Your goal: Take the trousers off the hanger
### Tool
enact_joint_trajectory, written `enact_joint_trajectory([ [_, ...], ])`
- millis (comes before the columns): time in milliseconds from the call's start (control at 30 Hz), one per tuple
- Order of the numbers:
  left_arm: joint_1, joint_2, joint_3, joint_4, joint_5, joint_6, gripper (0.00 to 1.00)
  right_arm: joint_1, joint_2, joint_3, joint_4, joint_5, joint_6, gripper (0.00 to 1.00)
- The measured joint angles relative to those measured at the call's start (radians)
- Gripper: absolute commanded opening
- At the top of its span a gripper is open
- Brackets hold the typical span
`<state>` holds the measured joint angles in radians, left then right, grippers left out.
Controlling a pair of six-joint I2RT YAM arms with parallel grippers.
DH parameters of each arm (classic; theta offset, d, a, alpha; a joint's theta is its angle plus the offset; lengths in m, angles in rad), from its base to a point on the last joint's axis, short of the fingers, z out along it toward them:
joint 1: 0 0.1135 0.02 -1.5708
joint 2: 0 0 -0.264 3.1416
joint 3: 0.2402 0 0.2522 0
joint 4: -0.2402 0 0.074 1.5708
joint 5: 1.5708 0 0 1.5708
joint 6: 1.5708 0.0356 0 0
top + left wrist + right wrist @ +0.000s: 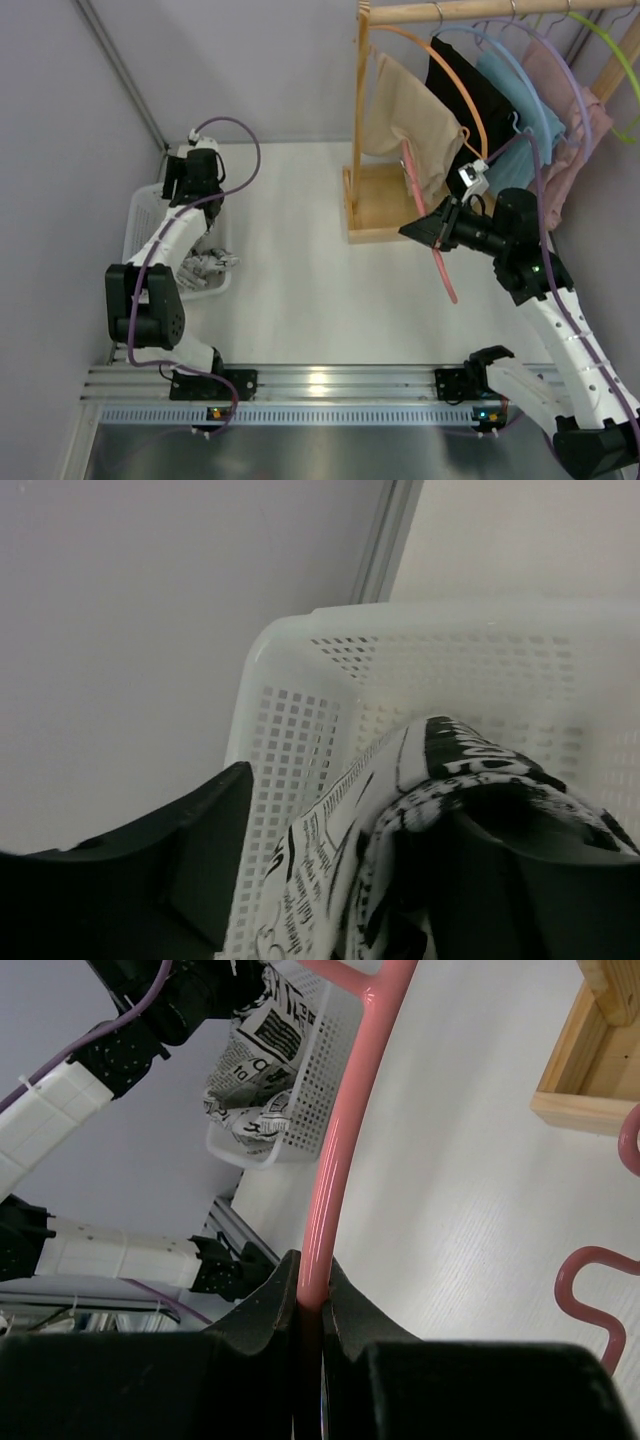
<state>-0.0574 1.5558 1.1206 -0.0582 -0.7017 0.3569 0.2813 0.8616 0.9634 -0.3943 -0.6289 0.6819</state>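
Note:
The black-and-white printed trousers [207, 268] lie bunched in the white mesh basket [140, 215] at the left. My left gripper [192, 185] hovers over them with its jaws apart. In the left wrist view the cloth [330, 850] drapes between the fingers and over the right one, with the left gripper [350, 815] open above the basket wall [300, 710]. My right gripper [420, 228] is shut on the bare pink hanger [441, 265] and holds it off the table beside the rack. The right wrist view shows the right gripper [312, 1272] pinching the hanger's rod [345, 1130].
A wooden clothes rack [375, 205] stands at the back right. Beige [405, 125], black [475, 85], blue [520, 110] and pink [560, 135] garments hang on coloured hangers there. A metal rail [300, 382] runs along the near edge. Grey walls close in the left and the back.

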Motion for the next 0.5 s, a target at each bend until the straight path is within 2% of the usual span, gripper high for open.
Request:
enact_joint_trajectory([
  [67, 0.001, 0.006, 0.051, -0.050, 0.016, -0.032, 0.82, 0.000, -0.006, 0.009, -0.008, 0.005, -0.005, 0.00],
  [267, 0.003, -0.063, 0.142, -0.184, 0.083, -0.107, 0.98, 0.000, -0.025, 0.033, -0.031, 0.031, -0.001, 0.00],
  [500, 0.003, -0.317, 0.142, -0.342, 0.248, -0.163, 0.98, 0.000, -0.022, 0.086, -0.064, 0.064, 0.034, 0.00],
])
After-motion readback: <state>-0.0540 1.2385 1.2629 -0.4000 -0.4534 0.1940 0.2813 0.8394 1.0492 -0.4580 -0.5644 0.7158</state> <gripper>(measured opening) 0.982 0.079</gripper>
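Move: The left hand is over the far part of the white basket, its part-open fingers still among the cloth of the printed trousers, whose heap has its middle roughly 8 cm back, 4 cm to the right and 10 cm below. The middle of the basket is about 10 cm back, 3 cm to the right and 13 cm down. From the right hand, the trousers lie some 45 cm to the left, 12 cm farther out and 20 cm lower. The left fingers go on opening to their full width and let go of the printed trousers, while the hand lifts away from the heap, about 11 cm in all, at first almost straight up and then also drawing back some 5 cm and edging right, its fingertips tilting up and the wrist rolling left side down. Meanwhile the right hand keeps its pinch on the empty pink hanger and raises it slowly by about 3 cm. ##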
